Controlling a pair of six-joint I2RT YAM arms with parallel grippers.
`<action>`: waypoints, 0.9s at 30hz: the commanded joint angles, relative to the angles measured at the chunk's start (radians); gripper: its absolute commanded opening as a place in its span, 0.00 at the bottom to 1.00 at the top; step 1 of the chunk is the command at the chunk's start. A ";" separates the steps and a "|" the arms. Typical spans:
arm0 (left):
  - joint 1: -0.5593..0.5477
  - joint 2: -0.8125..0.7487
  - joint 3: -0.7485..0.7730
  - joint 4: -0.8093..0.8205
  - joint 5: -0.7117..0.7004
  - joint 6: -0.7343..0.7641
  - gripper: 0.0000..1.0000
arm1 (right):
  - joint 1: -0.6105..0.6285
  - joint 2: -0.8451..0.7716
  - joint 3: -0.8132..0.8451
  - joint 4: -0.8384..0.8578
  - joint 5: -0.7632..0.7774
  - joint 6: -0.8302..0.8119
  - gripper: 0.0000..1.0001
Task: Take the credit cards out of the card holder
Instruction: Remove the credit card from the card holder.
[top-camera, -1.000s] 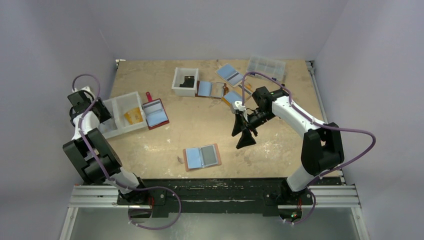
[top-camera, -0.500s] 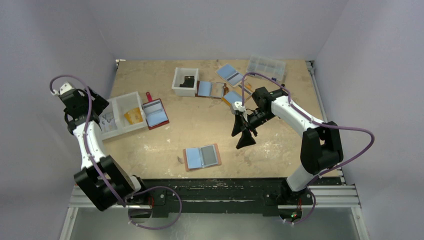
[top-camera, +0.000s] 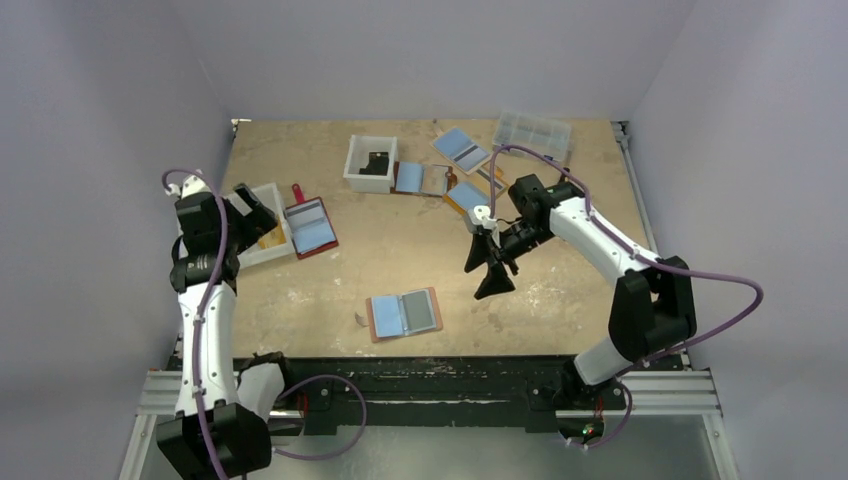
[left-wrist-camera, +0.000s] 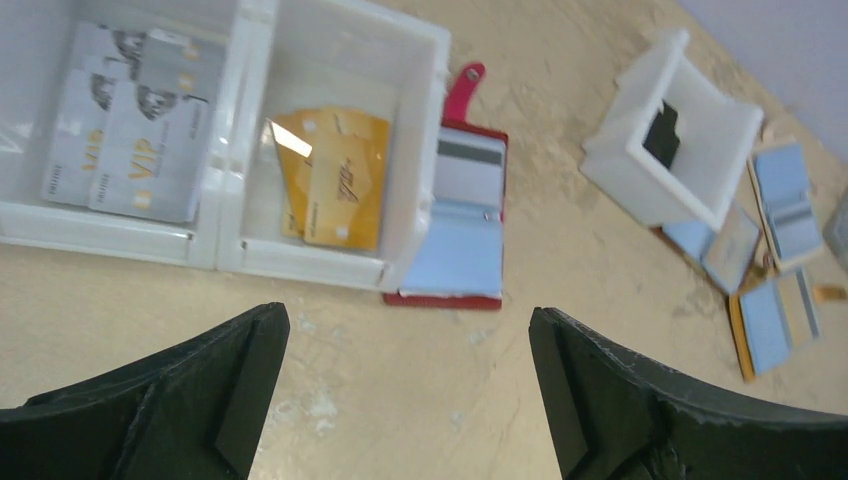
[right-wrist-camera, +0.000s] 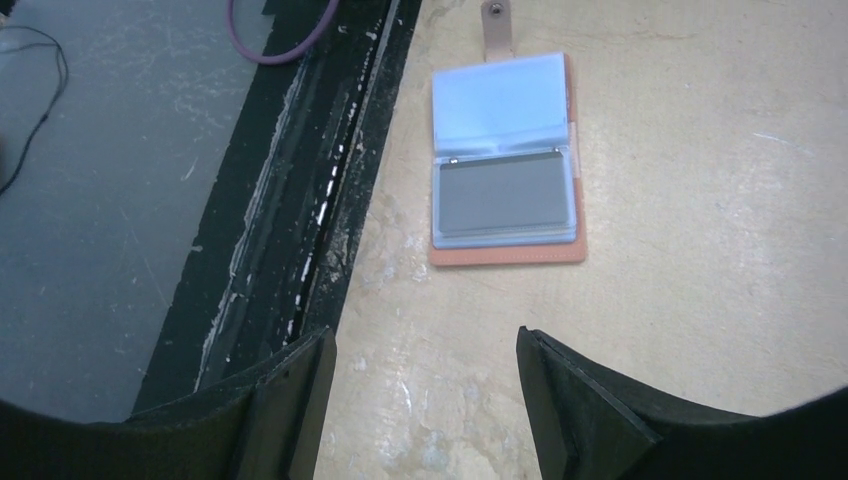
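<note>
The card holder (top-camera: 404, 314) lies open and flat near the table's front edge, tan-brown with a strap tab at its left. An empty light blue sleeve (top-camera: 385, 317) fills its left half and a dark grey credit card its right. The right wrist view shows the same card holder (right-wrist-camera: 570, 258), with the blue sleeve empty and the grey card (right-wrist-camera: 503, 192) in its pocket. My right gripper (top-camera: 487, 268) hangs open just right of the holder, touching nothing. My left gripper (top-camera: 255, 210) is wide open over the white tray at the far left, empty.
A white two-part tray (left-wrist-camera: 228, 150) holds silver cards (left-wrist-camera: 130, 120) and gold cards (left-wrist-camera: 335, 180). A dark red wallet (left-wrist-camera: 455, 235) lies open against it. A small white box (top-camera: 371, 163), several orange wallets (top-camera: 460, 148) and a clear case (top-camera: 532, 133) sit at the back.
My left arm has swung in from the left wall to the tray and its jaws have opened wide. The right arm has shifted only slightly.
</note>
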 joint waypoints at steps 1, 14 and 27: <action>-0.063 -0.046 0.033 -0.082 0.107 0.050 0.99 | -0.002 -0.070 0.019 0.035 0.033 0.027 0.75; -0.185 -0.099 -0.022 -0.102 0.451 -0.093 0.99 | -0.002 -0.186 0.071 0.066 0.099 0.143 0.76; -0.288 -0.218 -0.142 -0.155 0.615 -0.147 0.99 | -0.002 -0.268 0.013 0.101 0.147 0.215 0.77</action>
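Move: The open card holder lies about 31 cm to the left hand's right, some 15 cm back and 19 cm below; from the right hand it is roughly 16 cm left, 5 cm back and 14 cm below. Nearer the left hand's start, the red card holder lies about 10 cm right and 4 cm ahead of that hand, and the two-part white tray about 6 cm left and 3 cm ahead. Left hand, wide open, sweeps 17 cm right and 7 back towards the card holder, turning clockwise; right rises 5. ##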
